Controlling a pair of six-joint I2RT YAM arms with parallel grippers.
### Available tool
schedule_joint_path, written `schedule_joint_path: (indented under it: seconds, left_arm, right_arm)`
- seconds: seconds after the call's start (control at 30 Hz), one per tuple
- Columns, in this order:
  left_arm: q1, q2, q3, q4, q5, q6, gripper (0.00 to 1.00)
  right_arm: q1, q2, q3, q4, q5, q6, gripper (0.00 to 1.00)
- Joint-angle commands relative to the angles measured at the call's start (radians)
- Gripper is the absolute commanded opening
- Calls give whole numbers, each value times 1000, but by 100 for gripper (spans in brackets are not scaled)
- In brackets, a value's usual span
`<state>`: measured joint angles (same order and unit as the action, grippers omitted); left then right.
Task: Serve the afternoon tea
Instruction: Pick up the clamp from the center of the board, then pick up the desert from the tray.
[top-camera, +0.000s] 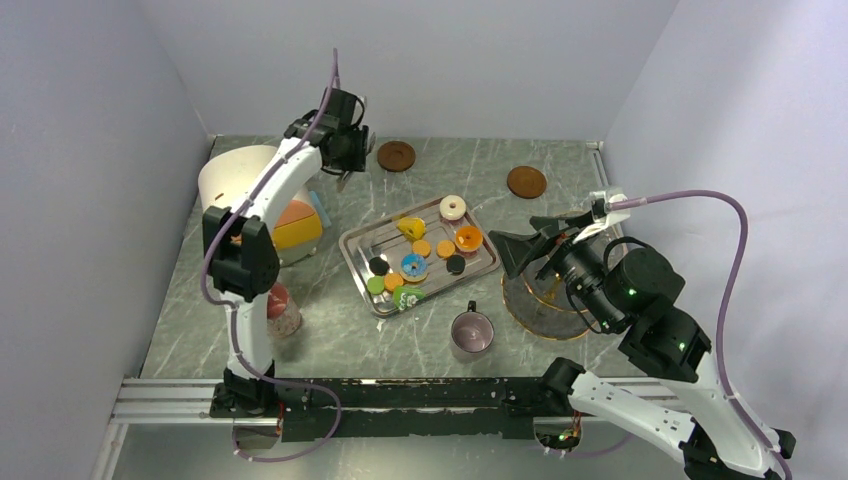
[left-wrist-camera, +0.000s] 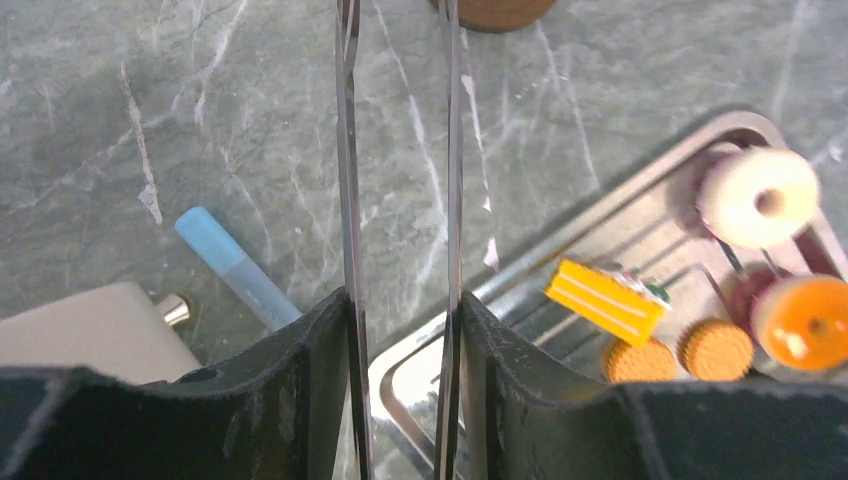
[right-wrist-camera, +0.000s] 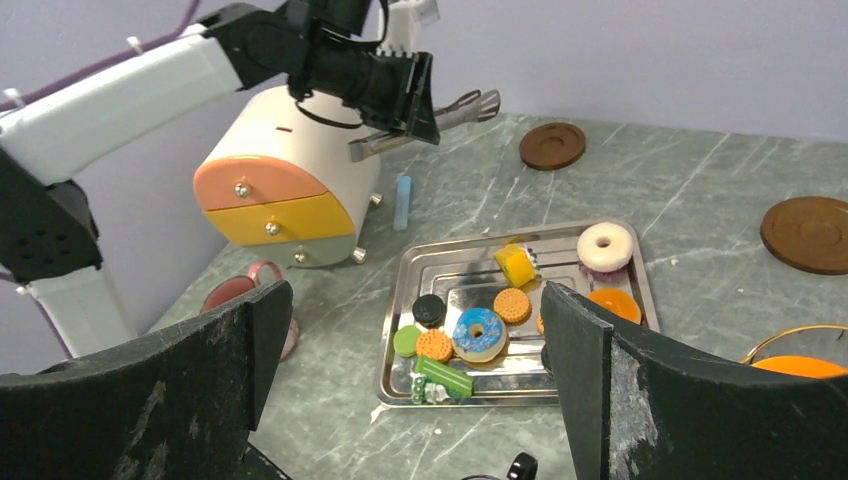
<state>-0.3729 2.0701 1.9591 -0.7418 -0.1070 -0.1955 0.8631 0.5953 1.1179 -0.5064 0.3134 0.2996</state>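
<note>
The treats lie on a steel tray (top-camera: 362, 243): a cream ring (top-camera: 453, 207) (left-wrist-camera: 757, 197) (right-wrist-camera: 605, 246), a blue doughnut (top-camera: 413, 265) (right-wrist-camera: 479, 333), orange biscuits (left-wrist-camera: 716, 348), a black disc (right-wrist-camera: 429, 309) and a green disc (right-wrist-camera: 406, 340). The small metallic mug (top-camera: 471, 332) stands in front of the tray. My left gripper (top-camera: 345, 158) (left-wrist-camera: 400, 310) (right-wrist-camera: 405, 90) hovers beyond the tray's far left corner, shut on thin metal tongs (left-wrist-camera: 347, 150) (right-wrist-camera: 455, 108). My right gripper (top-camera: 530, 240) (right-wrist-camera: 415, 300) is wide open to the right of the tray, holding nothing.
A cream cabinet with orange and yellow drawers (top-camera: 270, 200) (right-wrist-camera: 280, 190) stands at the left, a mug with a red inside (top-camera: 282, 308) in front of it. Two brown coasters (top-camera: 396, 155) (top-camera: 526, 181) lie at the back. A gold-rimmed glass plate (top-camera: 545, 300) sits under my right arm. A blue stick (left-wrist-camera: 235, 265) lies beside the cabinet.
</note>
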Motion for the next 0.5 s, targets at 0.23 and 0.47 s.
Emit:
schedule_joint_path:
  seconds: [0.23,0.47]
  left_arm:
    - [-67,-287,-191,-67,180,73,48]
    - [-203,-403,-294,-92,134,53,49]
  right_arm:
    - [0,-37,11,-28,11,21,100]
    - [-1,-44,7,-37,19,27,100]
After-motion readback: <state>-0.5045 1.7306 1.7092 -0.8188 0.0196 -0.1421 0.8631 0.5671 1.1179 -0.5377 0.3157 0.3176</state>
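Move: The left hand already holds the clamp clear of the table. The tray it is being taken towards has its centre about 15 cm back and 16 cm to the right, some 16 cm below. On the tray the yellow cake lies roughly 8 cm back and 14 cm right of this hand, the white donut 3 cm back and 24 cm right. The brown coaster sits 12 cm ahead, 10 cm right. From the right hand, the tray centre is about 17 cm ahead, 12 cm left and 40 cm below. Keeping the clamp pinched at an unchanged opening, the left hand draws it back about 11 cm towards the tray, rising some 5 cm, mostly early on, and edging right as it comes. The wrist swings about 15 degrees clockwise on the way, the fingers still slanting down and forward. ##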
